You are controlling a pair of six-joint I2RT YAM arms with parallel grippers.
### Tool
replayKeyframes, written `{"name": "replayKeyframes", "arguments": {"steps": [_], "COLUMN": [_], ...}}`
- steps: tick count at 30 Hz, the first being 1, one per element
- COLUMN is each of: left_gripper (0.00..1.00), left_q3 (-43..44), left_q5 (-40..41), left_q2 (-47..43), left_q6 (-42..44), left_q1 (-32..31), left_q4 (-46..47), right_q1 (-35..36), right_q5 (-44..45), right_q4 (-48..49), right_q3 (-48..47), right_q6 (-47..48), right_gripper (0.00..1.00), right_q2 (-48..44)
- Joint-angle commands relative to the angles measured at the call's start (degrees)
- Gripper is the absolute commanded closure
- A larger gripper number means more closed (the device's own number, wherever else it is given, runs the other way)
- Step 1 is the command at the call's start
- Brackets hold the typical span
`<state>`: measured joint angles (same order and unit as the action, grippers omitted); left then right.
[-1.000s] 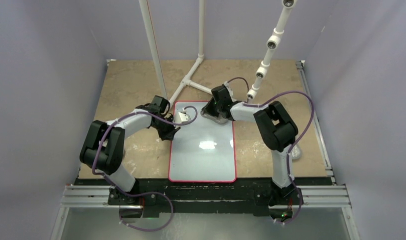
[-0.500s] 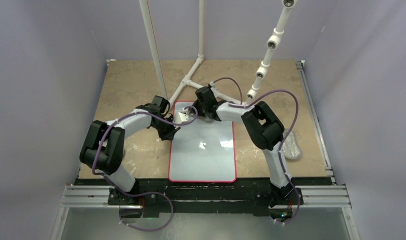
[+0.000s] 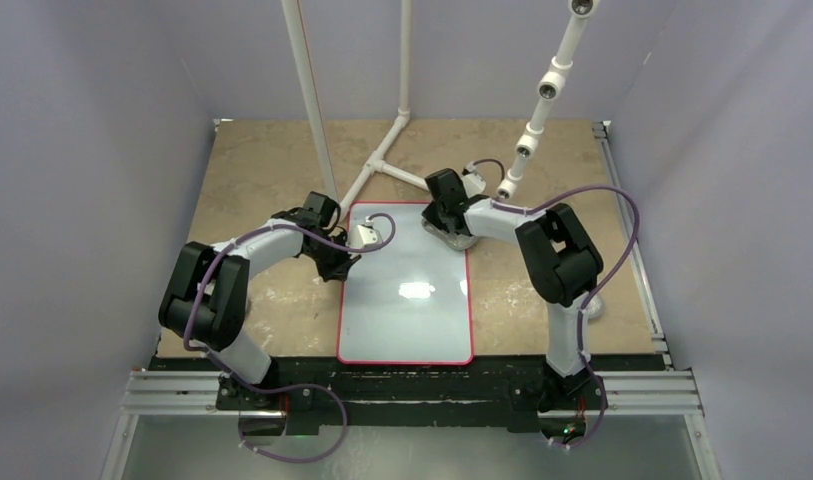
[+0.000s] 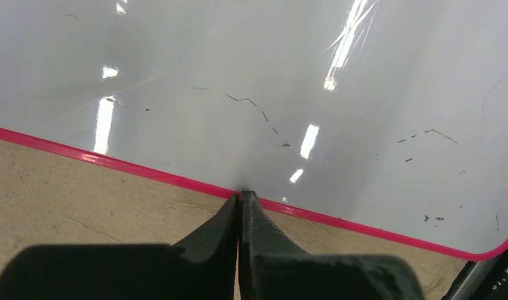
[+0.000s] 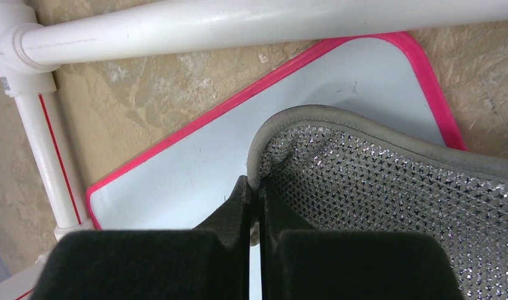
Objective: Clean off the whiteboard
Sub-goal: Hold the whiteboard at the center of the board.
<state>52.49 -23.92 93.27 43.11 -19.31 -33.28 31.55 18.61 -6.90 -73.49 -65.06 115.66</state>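
Note:
The whiteboard (image 3: pixel 405 300) lies flat on the tan table, white with a red border. Faint black marks (image 4: pixel 251 106) remain on it in the left wrist view. My left gripper (image 4: pixel 240 195) is shut, its tips resting on the red border of the board's left edge (image 3: pixel 344 262), with nothing visible between the fingers. My right gripper (image 5: pixel 257 184) is shut on the rim of a grey-silver mesh pad (image 5: pixel 388 200). The pad lies on the whiteboard (image 5: pixel 195 169) at its far right corner (image 3: pixel 452 237).
A white PVC pipe frame (image 3: pixel 382 160) (image 5: pixel 176 25) stands on the table just behind the board and runs close above the right gripper. A second silvery pad (image 3: pixel 593 305) lies on the table to the right, partly behind the right arm. Grey walls enclose the table.
The right gripper swept the pad left along the board's far edge, then back right to the far right corner. The left arm has stayed in place.

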Motion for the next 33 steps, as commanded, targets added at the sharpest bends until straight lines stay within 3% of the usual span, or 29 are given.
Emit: {"name": "replayKeyframes", "arguments": {"steps": [1,3,7,12,21,28,33], "left_gripper": [1.0,1.0,1.0,1.0,1.0,1.0,1.0], "left_q3": [-4.01,-3.91,-3.52,-3.61,-3.79,-3.36,-3.25], "left_q5": [7.83,7.82,7.65,7.73,7.49,7.44,7.31], "left_q2": [3.06,3.34,3.84,3.67,3.36,3.67,4.13], "left_q6": [2.85,2.79,2.46,2.66,2.69,2.5,2.5], "left_q1": [0.05,0.05,0.06,0.06,0.06,0.03,0.0], "left_q4": [-3.47,-3.42,-3.56,-3.68,-3.7,-3.81,-3.49], "right_q1": [-1.18,2.31,7.23,10.93,11.13,9.62,1.24], "right_q5": [10.83,10.58,8.56,4.17,2.64,-2.82,-8.86], "right_q4": [-10.69,-6.58,-10.77,-6.75,-3.97,-7.86,-4.33], "right_q3": [1.81,1.29,-3.67,6.14,28.25,32.32,34.93], "right_q6": [2.02,4.7,5.4,1.62,-4.37,-1.08,4.91], "right_gripper": [1.0,1.0,1.0,1.0,1.0,1.0,1.0], "right_q2": [3.38,1.76,4.73,3.22,-13.96,-31.32,-32.77]}}
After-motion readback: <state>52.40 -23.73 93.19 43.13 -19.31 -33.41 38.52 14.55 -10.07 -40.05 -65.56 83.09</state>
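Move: Held in the right hand's fingers, the eraser has its middle about 3 cm right of and 3 cm behind that hand. The whiteboard's centre lies some 16 cm back and 5 cm left of the right hand, about 2 cm below; the board's far right corner is about 4 cm ahead and 6 cm right. From the left hand, on the left edge, the centre is roughly 12 cm to the right and level with it fore and aft. Leftward by almost 4 cm at first while already curving back, the right hand then sweeps the gripped eraser back towards the base and rightward along the board's right side, some 17 cm back in all, rising about 1 cm at the end. The left hand stays put, its shut fingertips still pressed on the board's left edge. ##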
